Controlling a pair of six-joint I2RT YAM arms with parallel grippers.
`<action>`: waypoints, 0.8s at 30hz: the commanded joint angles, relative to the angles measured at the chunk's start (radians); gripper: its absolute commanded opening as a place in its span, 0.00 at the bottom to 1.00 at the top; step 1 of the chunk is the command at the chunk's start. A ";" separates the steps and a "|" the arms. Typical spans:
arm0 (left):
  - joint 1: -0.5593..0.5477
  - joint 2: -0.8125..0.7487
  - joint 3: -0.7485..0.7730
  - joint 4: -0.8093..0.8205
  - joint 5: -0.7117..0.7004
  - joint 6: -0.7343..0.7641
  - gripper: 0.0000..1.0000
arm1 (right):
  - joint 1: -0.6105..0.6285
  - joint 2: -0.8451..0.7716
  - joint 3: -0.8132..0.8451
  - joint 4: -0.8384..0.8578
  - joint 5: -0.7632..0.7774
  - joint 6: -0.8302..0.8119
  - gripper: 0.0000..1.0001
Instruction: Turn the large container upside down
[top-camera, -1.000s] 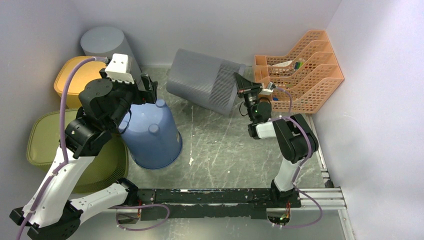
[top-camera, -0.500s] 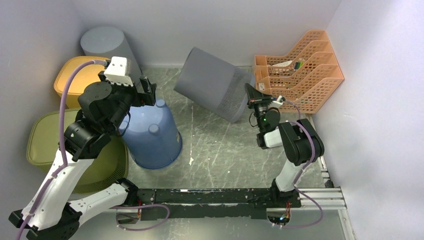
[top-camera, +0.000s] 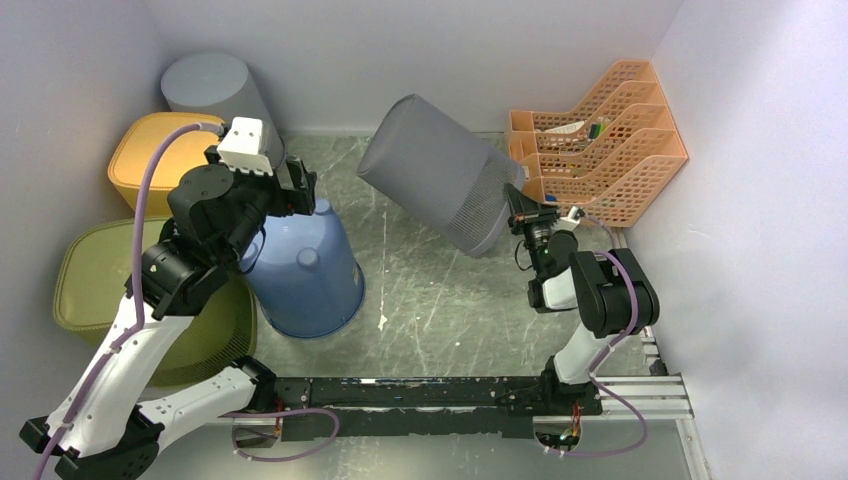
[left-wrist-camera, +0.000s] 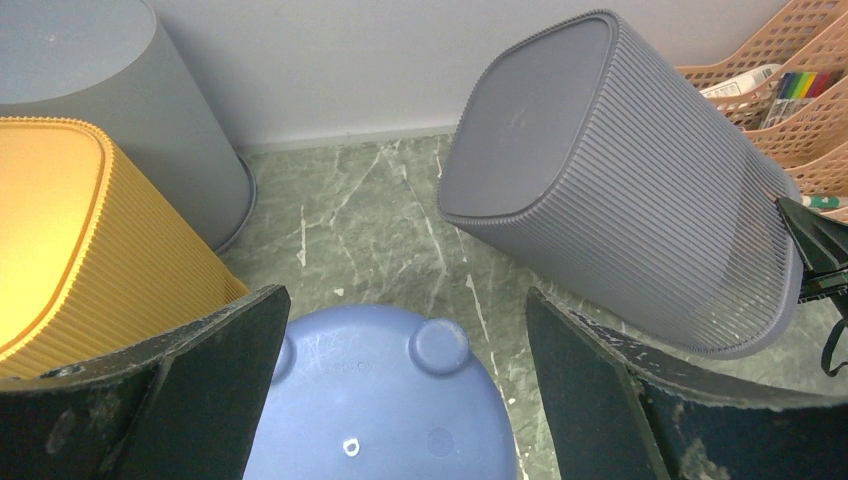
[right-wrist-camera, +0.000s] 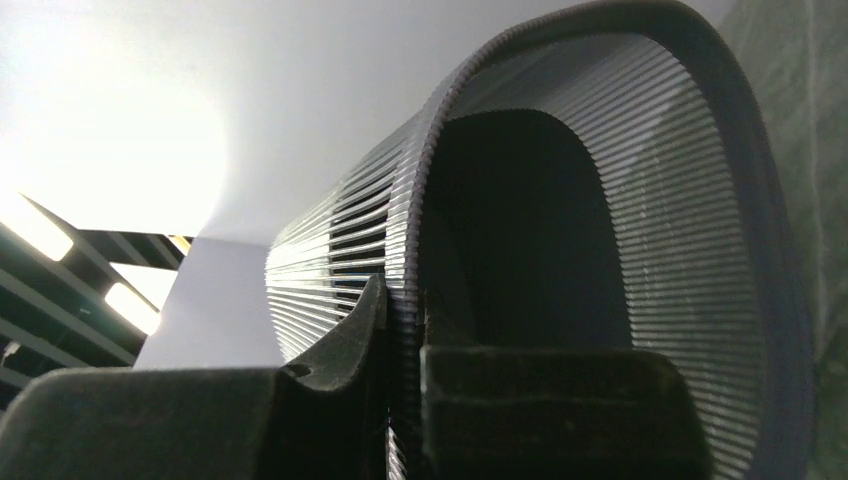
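The large grey ribbed container hangs tilted above the table, its closed base up and to the back left, its open mouth down and to the right. It also shows in the left wrist view and the right wrist view. My right gripper is shut on its rim, one finger outside and one inside the wall. My left gripper is open and empty, hovering over the base of an upturned blue bucket.
A smooth grey bin stands at the back left, with a yellow ribbed bin and an olive bin along the left wall. An orange mesh file rack stands at the back right, close to my right gripper.
My right gripper has swung the grey container, moving its mouth end down, right and toward the front, its base rising. My left arm has barely moved.
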 joint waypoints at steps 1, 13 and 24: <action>0.004 -0.009 -0.022 0.019 0.006 -0.010 1.00 | -0.010 0.081 -0.138 0.273 -0.140 -0.120 0.00; 0.004 0.001 -0.043 0.039 0.023 -0.017 1.00 | -0.042 0.046 -0.236 0.273 -0.171 -0.178 0.00; 0.004 0.018 -0.050 0.048 0.025 -0.017 1.00 | -0.041 0.121 -0.222 0.271 -0.243 -0.203 0.00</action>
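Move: Beneath the right hand, some 17 cm down, lies the open patch of table where the grey large container is to stand, about 10 cm left and 3 cm back. The held container's middle is roughly 13 cm left, 3 cm ahead and 5 cm higher. The orange rack stands about 12 cm ahead, 16 cm right; the blue bin about 40 cm left, 14 cm back. From the left hand, the container is some 26 cm right, 15 cm ahead, 16 cm below. Keeping its pinch on the large container's rim, the right hand sinks about 6 cm and draws back 3 to 4 cm, tipping its fingers down some 10 degrees to bring the open end towards the table; nearly all of this comes early, then it almost stops. The left hand, open and empty, sinks about 2 cm. ##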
